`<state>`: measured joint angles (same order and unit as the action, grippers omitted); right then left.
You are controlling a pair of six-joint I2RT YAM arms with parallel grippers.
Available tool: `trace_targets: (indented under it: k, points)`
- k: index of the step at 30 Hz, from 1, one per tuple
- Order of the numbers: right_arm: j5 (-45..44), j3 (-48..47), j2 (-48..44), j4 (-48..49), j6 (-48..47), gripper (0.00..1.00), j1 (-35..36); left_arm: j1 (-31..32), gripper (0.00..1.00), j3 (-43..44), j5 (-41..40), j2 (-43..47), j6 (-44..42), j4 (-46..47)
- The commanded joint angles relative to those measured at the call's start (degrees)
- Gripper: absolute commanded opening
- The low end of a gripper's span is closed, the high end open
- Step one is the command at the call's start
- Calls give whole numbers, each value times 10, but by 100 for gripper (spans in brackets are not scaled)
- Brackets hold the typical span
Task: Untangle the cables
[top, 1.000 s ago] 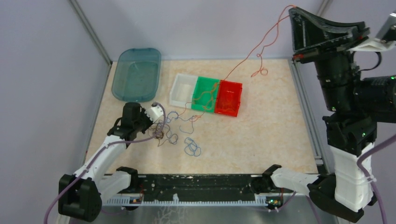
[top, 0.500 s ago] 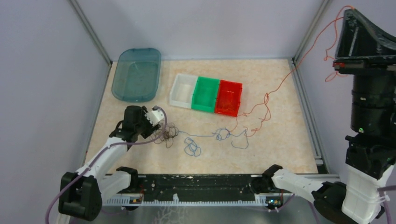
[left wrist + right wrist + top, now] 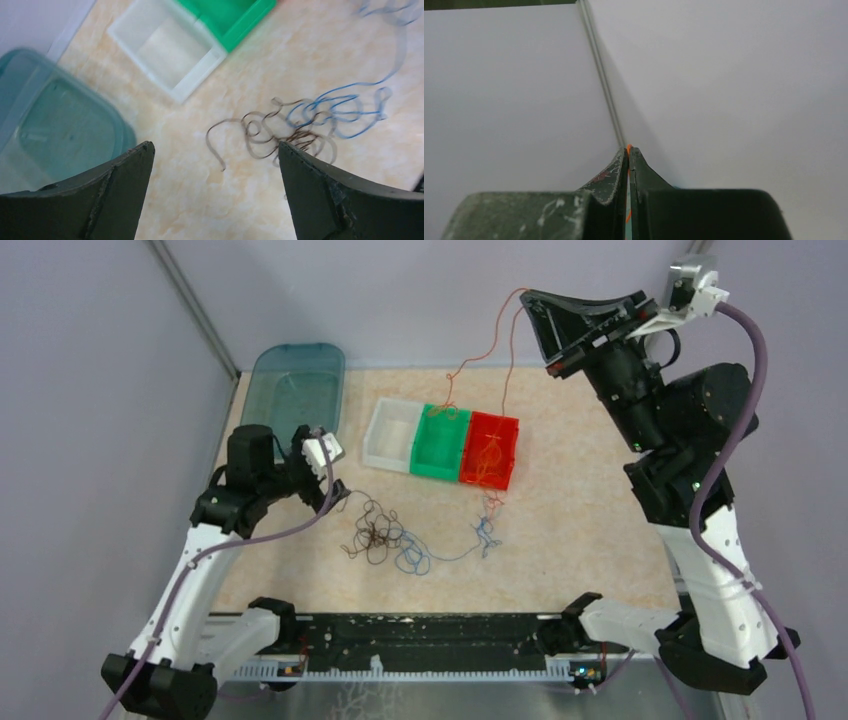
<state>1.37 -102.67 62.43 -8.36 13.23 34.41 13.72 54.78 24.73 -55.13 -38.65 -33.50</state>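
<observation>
The cables lie in a loose chain on the table: a dark brown tangle [image 3: 375, 537] [image 3: 260, 135] joined to blue loops [image 3: 415, 558] [image 3: 345, 107] that run right to a small knot below the red bin [image 3: 490, 455]. A red-orange wire [image 3: 506, 370] [image 3: 628, 147] hangs from my right gripper [image 3: 527, 298] [image 3: 628, 149], which is shut on it high above the bins; its lower end drops into the red bin. My left gripper [image 3: 318, 478] [image 3: 215, 145] hovers open, up and left of the brown tangle, nothing between its fingers.
A white bin [image 3: 392, 432] [image 3: 165, 45] and a green bin [image 3: 440, 440] [image 3: 235, 15] stand in a row with the red one. A teal bin stands at the back left. Grey walls close in the table on three sides.
My left gripper opened, let go of the brown tangle and rose back to the left. The right arm swung from the far right to above the bins, carrying the red-orange wire.
</observation>
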Motion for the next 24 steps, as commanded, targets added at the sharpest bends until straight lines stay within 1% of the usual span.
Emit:
trace_targets:
  k: [1, 4, 7, 11, 14, 16, 19, 22, 24]
  points:
    - [81, 6, 1, 96, 107, 0, -1, -2, 99, 40, 221, 42, 46, -30]
    - [107, 11, 17, 131, 155, 0, -1, -1, 99, 44, 291, 40, 94, 17]
    - [130, 14, 34, 170, 200, 0, -1, 1, 99, 29, 327, 29, 111, 63]
    - [160, 10, 57, 218, 262, 0, -1, 16, 100, -16, 329, 27, 138, 167]
    - [172, 7, 72, 249, 304, 0, -1, 45, 100, -21, 340, 22, 171, 224]
    - [177, 12, 82, 268, 327, 0, -1, 84, 99, -16, 323, 13, 172, 231]
    - [186, 17, 95, 295, 361, 0, -1, 146, 100, -27, 267, 4, 147, 242]
    - [196, 17, 107, 311, 388, 0, -1, 186, 100, -36, 240, -8, 144, 260]
    - [200, 17, 109, 313, 392, 0, -1, 203, 100, -32, 216, -17, 165, 282]
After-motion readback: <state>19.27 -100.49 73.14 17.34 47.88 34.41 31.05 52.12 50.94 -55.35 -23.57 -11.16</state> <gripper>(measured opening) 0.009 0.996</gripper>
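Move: Below the right hand, roughly 58 cm down and almost straight under it, the orange cable it already holds ends in a snag with the blue cable; from the left hand this snag lies about 30 cm right, 7 cm back and 17 cm down. The rest is lower, at table height: from the left hand, the blue coil is some 14 cm right and 11 cm back, the black cable 7 cm right and 6 cm back, and the red tray 32 cm right and 15 cm ahead. Swinging away from the black cable with fingers still wide open, the left hand rises, then sweeps mainly right (about 14 cm) and back, towards the snag of orange and blue, turning clockwise some 35 degrees to point right. The right hand keeps its shut grip high up and carries the hanging orange cable about 8 cm left, slightly up, turning counter-clockwise. ##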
